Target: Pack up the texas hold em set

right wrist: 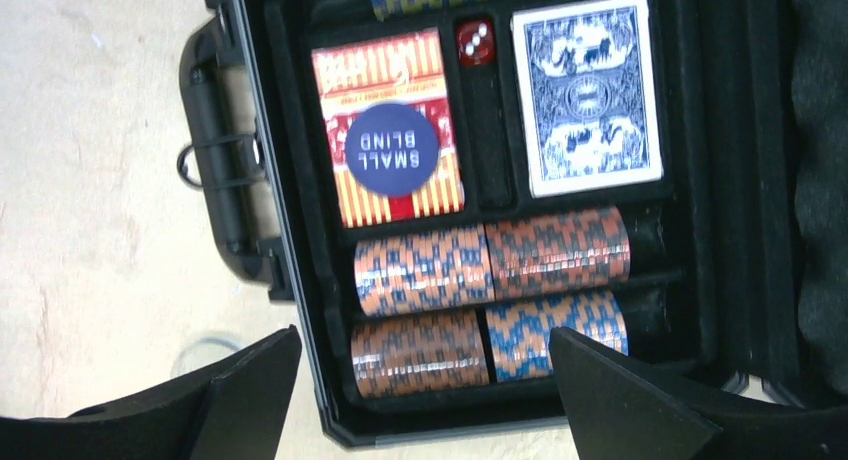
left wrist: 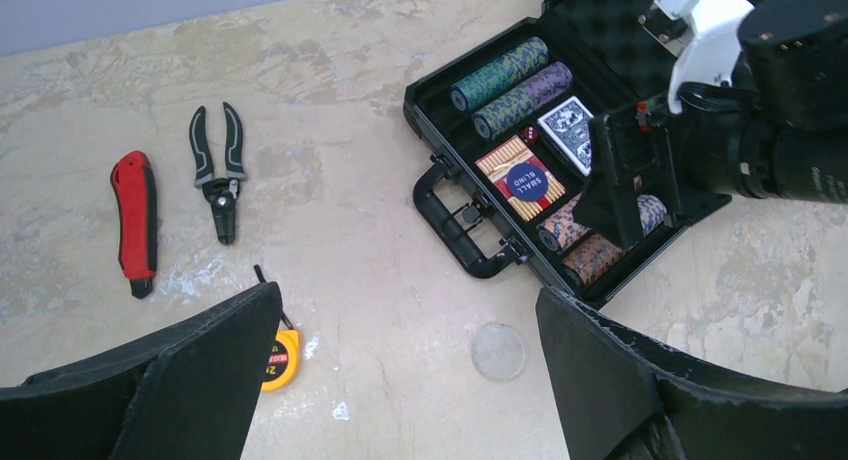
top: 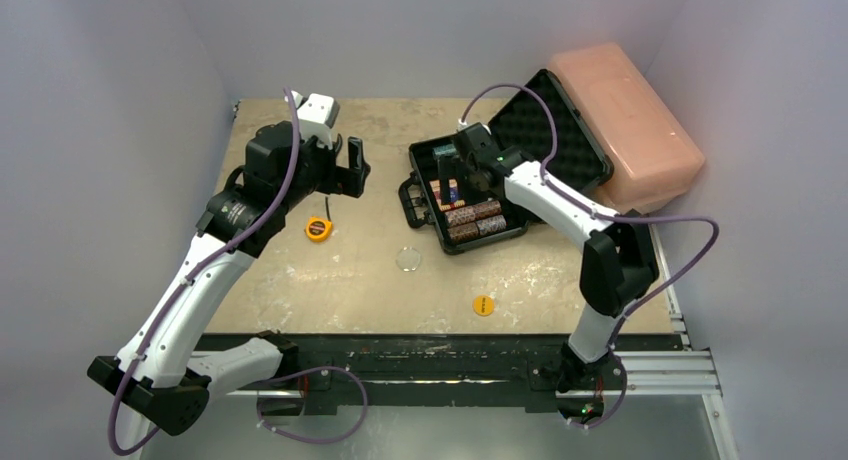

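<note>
The black briefcase (top: 490, 242) lies open at the back right, its foam-lined lid (top: 560, 130) tilted back. It holds chip stacks (right wrist: 490, 260), a red deck (right wrist: 385, 70) with a blue "small blind" button (right wrist: 395, 150) on it, a blue deck (right wrist: 585, 90) and a red die (right wrist: 474, 42). My right gripper (right wrist: 425, 400) hovers open over the near chip rows and holds nothing. A clear round button (top: 408, 259) and a yellow one (top: 483, 305) lie on the table. Left of the case, my left gripper (left wrist: 400, 380) hangs open and empty above the table.
A large pink plastic box (top: 625, 120) stands behind the case lid. A yellow tape measure (left wrist: 280, 358) lies under my left gripper; pliers (left wrist: 220, 170) and a red utility knife (left wrist: 135, 220) lie further left. Walls close in the back and sides.
</note>
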Robot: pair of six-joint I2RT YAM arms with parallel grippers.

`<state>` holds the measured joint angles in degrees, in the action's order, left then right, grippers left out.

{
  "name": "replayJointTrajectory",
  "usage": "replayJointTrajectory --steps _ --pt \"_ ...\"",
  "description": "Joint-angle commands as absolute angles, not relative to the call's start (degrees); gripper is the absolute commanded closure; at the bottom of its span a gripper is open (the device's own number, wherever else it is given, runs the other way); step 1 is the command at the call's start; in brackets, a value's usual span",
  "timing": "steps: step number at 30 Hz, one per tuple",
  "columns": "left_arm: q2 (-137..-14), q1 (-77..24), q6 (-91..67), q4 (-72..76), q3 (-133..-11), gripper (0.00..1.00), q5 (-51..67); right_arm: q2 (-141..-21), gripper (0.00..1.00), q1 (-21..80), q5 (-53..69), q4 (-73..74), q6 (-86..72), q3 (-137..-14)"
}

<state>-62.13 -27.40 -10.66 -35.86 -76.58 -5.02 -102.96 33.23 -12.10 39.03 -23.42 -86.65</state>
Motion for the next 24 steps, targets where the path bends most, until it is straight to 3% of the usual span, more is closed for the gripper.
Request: replayJointTrajectory --steps 1,15,24 --pt "-62.23 -27.25 -9.51 -35.51 -77.79 0.00 -4.40 -95.96 0.01 35.68 -12.11 37.05 -25.13 -80.32" --pt "-62.64 -27.22 -9.78 -35.52 -77.87 0.00 -3.77 -78.77 0.04 41.83 -10.42 35.80 -33.63 -54.96" --pt "-62.67 -27.25 -9.76 -35.51 -77.72 0.00 -4.22 -72.37 0.03 42.47 -9.04 34.81 -39.57 -45.91"
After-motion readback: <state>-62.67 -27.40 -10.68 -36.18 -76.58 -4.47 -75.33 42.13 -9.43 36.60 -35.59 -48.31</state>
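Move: The yellow big blind button lies on the table about 22 cm back from the right gripper, some 5 cm to its right and 11 cm below it. The clear disc is about 9 cm back, 13 cm left, at table height. In the case, the small blind button is some 6 cm ahead and 3 cm left, and the near chip stacks are about level with the hand, 4 cm right. From the left gripper, the big blind lies roughly 14 cm back, 31 cm right and far below. Bring the right gripper back about 17 cm, out over the near end of the case towards the yellow big blind button, starting level and then sinking some 6 cm as you go. Drift a few centimetres right in the later half, tip the fingers about 10 degrees steeper towards the table and keep them wide open, touching nothing yet. ##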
